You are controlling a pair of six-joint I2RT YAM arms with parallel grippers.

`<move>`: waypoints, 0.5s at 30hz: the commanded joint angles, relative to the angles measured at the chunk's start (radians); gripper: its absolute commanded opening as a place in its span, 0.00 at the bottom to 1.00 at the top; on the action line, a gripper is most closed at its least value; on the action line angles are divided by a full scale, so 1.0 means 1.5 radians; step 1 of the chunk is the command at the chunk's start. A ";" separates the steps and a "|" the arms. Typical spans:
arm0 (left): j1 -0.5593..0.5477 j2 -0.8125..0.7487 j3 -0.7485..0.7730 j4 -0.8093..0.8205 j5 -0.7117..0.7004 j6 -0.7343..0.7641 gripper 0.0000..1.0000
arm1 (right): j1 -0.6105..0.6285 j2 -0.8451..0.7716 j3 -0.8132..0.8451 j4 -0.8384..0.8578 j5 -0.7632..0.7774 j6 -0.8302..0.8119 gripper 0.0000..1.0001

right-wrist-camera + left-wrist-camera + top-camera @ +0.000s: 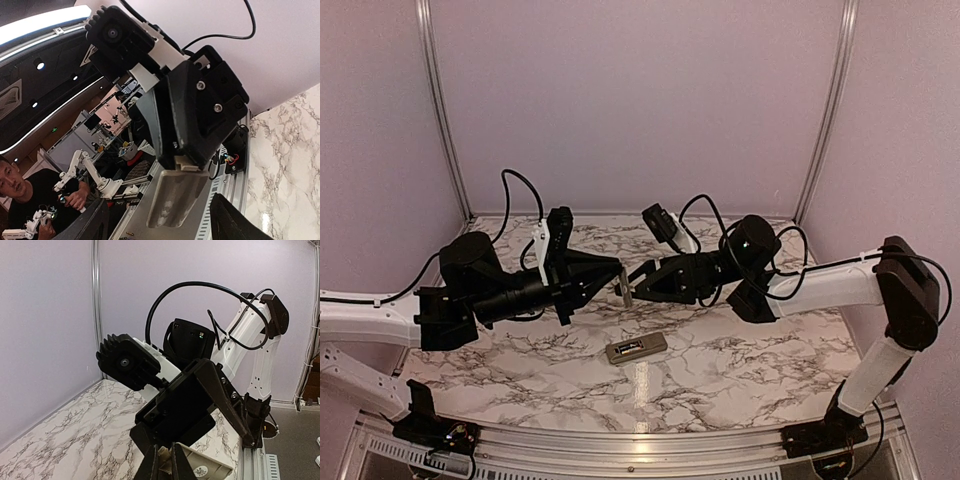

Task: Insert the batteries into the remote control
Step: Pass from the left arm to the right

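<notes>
The remote control (636, 348) lies flat on the marble table (740, 370) in front of both arms, grey back up, its dark battery recess showing. I cannot make out the batteries in any view. Above the table, my left gripper (616, 275) (165, 452) is shut on one short end of a small flat grey cover plate (624, 289) (212, 465) (175, 197). My right gripper (633, 284) (165, 222) faces it tip to tip. Its fingers (95, 220) stand wide apart on either side of the plate's free end and do not touch it.
Purple walls close in the back and both sides, with metal corner posts (440, 110). A metal rail (620, 445) runs along the near edge by the arm bases. Cables (525, 185) loop above both wrists.
</notes>
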 commanded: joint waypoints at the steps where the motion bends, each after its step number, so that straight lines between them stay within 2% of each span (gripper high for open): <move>1: -0.009 0.006 0.009 0.010 0.006 0.007 0.08 | 0.008 -0.004 0.025 -0.073 0.014 -0.056 0.67; 15: -0.023 0.019 0.014 0.001 -0.025 0.041 0.09 | 0.012 0.001 0.030 -0.033 -0.001 -0.020 0.44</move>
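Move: Level with the right hand, the battery cover that the left fingers hold by its tab stands about 2 cm to its left and 1 cm lower, neither ahead nor back. Counted from the left hand, the cover's middle is some 2 cm back, 1 cm right and 1 cm down, and the right gripper is 3 cm back, 3 cm right and 2 cm down. The remote control lies on the table roughly 30 cm beneath the right hand and 5 cm farther out. Sinking about 1 cm, the right hand lines its open jaws up around the battery cover, then nearly stands still while its fingers go on closing to about half open, one either side of the cover. The left hand keeps its pinch on the tab and eases the cover about 1 cm down and right, slightly back, deeper between those jaws. Whether the right fingers touch the cover can't be seen. ##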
